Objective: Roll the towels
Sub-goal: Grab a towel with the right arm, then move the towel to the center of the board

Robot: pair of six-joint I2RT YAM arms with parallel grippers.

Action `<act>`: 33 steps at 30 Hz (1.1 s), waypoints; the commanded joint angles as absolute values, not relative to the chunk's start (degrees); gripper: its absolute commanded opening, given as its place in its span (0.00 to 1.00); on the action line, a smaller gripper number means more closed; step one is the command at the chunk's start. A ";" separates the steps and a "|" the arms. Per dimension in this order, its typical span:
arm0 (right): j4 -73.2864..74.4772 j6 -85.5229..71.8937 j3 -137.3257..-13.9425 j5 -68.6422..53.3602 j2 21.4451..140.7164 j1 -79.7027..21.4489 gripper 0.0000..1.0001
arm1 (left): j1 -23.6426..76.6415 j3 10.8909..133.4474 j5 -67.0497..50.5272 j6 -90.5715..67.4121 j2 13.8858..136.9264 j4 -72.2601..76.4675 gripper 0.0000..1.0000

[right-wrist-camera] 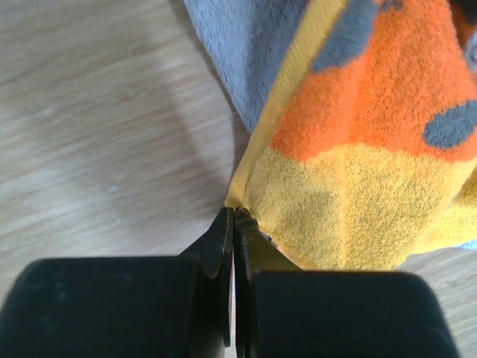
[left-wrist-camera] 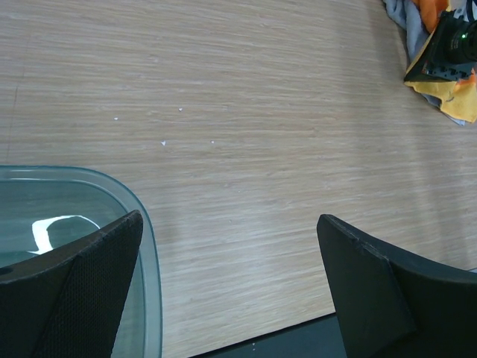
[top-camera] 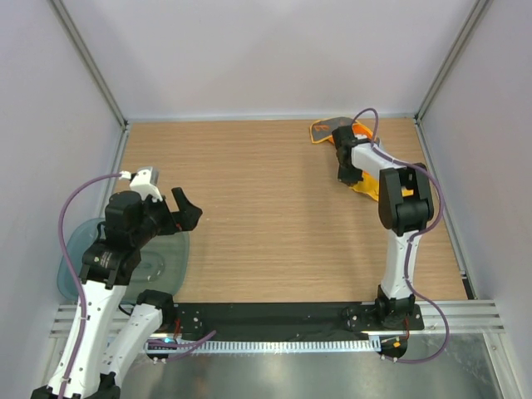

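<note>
The orange towel (right-wrist-camera: pixel 350 149), orange and yellow with grey spots, lies bunched at the far right of the table (top-camera: pixel 366 186). The grey towel (right-wrist-camera: pixel 238 45) lies partly under it, showing behind it (top-camera: pixel 332 125). My right gripper (right-wrist-camera: pixel 235 212) is shut, its tips pinching the yellow hemmed corner of the orange towel. From above it sits at that towel's left edge (top-camera: pixel 347 174). My left gripper (left-wrist-camera: pixel 229 220) hangs open over bare wood near the table's left front (top-camera: pixel 189 209), holding nothing. Both towels show small at the top right of the left wrist view (left-wrist-camera: pixel 456 97).
A translucent teal tub (top-camera: pixel 75 249) sits at the near left under my left arm, its rim (left-wrist-camera: pixel 149 246) just beside my left finger. White walls and metal posts close in the table. A black strip runs along the front edge (top-camera: pixel 274 316).
</note>
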State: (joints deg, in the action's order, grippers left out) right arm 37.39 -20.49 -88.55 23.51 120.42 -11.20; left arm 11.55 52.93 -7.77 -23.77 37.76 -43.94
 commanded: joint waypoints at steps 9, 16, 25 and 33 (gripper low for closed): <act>42.88 -17.57 -79.47 19.78 92.16 -24.07 0.01 | 11.16 52.56 -6.33 -23.64 39.28 -42.63 1.00; 46.23 -26.53 -62.79 8.62 69.30 -39.88 0.01 | 11.25 51.86 -2.45 -26.89 41.75 -40.88 1.00; 49.30 -45.25 -46.16 7.99 58.98 -60.10 0.01 | 11.51 53.08 -17.67 -33.40 58.77 -33.15 1.00; 51.24 -47.90 -45.53 11.86 61.87 -65.74 0.01 | 22.93 63.71 -4.40 -34.98 79.16 -31.73 1.00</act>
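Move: The right hand already pinches the near-left corner of the patterned towel just above the table; the bunched towel's middle lies about 8 cm ahead and 4 cm to its right. A blue-grey towel lies under the heap, its middle some 5 cm ahead and 4 cm right of the hand. The bare front table edge, where the corner is taken, is roughly 37 cm back and 16 cm left. From the left hand the patterned towel is about 28 cm ahead, 50 cm right and 22 cm down. Keeping its shut fingers on the yellow corner, the right hand pulls the patterned towel fast back some 35 cm and about 16 cm left in one arc, rising about 17 cm on the way and sinking again to come to rest low above the front table edge, turned some 35 degrees counter-clockwise. The left hand, wide open and empty, goes down about 10 cm, forward and to the right towards the spreading towel, its fingers tipping some 25 degrees further down. ##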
